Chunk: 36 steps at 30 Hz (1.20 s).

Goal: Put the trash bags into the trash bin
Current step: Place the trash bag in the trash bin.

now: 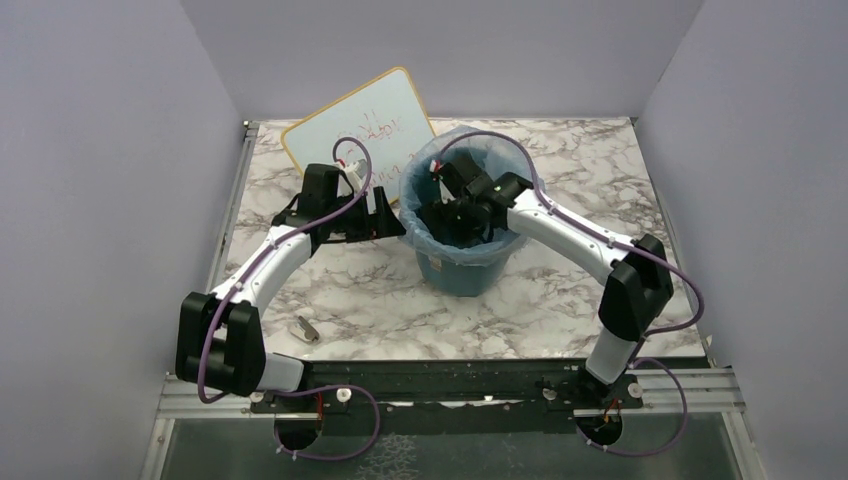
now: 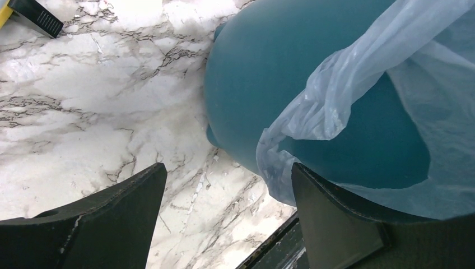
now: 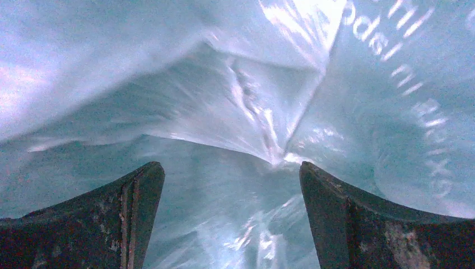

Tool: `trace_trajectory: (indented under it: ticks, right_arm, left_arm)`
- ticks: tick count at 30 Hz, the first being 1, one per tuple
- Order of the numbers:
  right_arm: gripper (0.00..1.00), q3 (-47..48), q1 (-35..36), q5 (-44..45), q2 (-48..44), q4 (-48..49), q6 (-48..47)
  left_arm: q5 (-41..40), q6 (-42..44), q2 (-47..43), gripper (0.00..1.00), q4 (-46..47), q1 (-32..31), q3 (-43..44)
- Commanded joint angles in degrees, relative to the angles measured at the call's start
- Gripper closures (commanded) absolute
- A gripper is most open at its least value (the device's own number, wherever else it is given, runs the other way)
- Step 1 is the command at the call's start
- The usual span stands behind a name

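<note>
The teal trash bin [image 1: 468, 268] stands upright mid-table. A pale-blue translucent trash bag [image 1: 428, 162] lies over its rim and down into it. My right gripper [image 1: 455, 215] reaches down inside the bin. In the right wrist view it [image 3: 231, 165] is open, and crinkled bag film [image 3: 235, 101] fills the view beyond the fingers. My left gripper [image 1: 392, 222] is beside the bin's left wall. In the left wrist view it [image 2: 228, 168] is open over bare marble. A flap of the bag [image 2: 330, 101] hangs down the bin's outer wall [image 2: 263, 73], next to the right finger [image 2: 325, 218].
A whiteboard [image 1: 358, 135] with red writing leans at the back left, close behind the left arm. A small grey object [image 1: 306, 329] lies on the marble table [image 1: 350, 290] near the front left. A black and yellow edge [image 2: 33, 14] shows at the left wrist view's top corner.
</note>
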Motion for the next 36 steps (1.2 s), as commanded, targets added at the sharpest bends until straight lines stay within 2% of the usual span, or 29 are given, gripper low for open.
trace_trajectory:
  ticks: [1,5,9,14,21,29,34,36]
  right_arm:
    - [0.03,7.6,0.2,-2.3,-2.0,-1.1,0.0]
    - [0.02,6.6,0.2,-6.0,-2.8,-1.6,-0.1]
    - [0.05,9.3,0.2,-0.7,-0.1,-8.6,2.7]
    - [0.05,16.0,0.2,-12.1,-1.3,-10.1,-0.8]
    - [0.02,19.3,0.2,-7.6,-2.8,-14.7,0.8]
    - [0.01,28.5,0.2,-8.5,-4.6,-13.9,-0.9]
    - [0.01,35.7,0.2,1.4,-2.2,-18.0,-1.1]
    - [0.01,36.2,0.2,5.8,-4.1,-15.6,-0.2]
  left_arm:
    - [-1.3,1.1,-2.3,0.17,-1.5,0.0,2.2]
    - [-1.3,0.9,-2.5,0.16,-1.5,0.0,2.6]
    - [-0.9,1.0,-2.0,0.16,-1.4,0.0,3.2]
    - [-0.7,1.1,-1.7,0.16,-1.5,0.0,3.5]
    - [-1.1,1.3,-1.5,0.16,-1.7,0.0,3.5]
    - [-0.9,0.9,-1.4,0.17,-1.8,0.0,3.6]
    - [-1.0,1.0,-2.3,0.17,-1.9,0.0,2.3]
    - [-1.3,1.1,-2.6,0.17,-2.0,0.0,1.7]
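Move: The right hand is open, down inside the trash bag. The bag's middle is roughly 3 cm ahead of it, 5 cm to its right and about level with it, and the trash bin that the bag lines stands at the same place. The whiteboard's middle stands some 15 cm ahead and 15 cm to its left. From the left hand the trash bag's middle is about 14 cm to the right, 2 cm ahead and a little lower. Lift the open right gripper up out of the lined bin by nearly 20 cm, easing briefly after the first 5 cm, then climbing on. Let the wrist tilt some 20 degrees, so that the fingertips swing forward and to the left. Keep its fingers wide open, taking nothing along. ##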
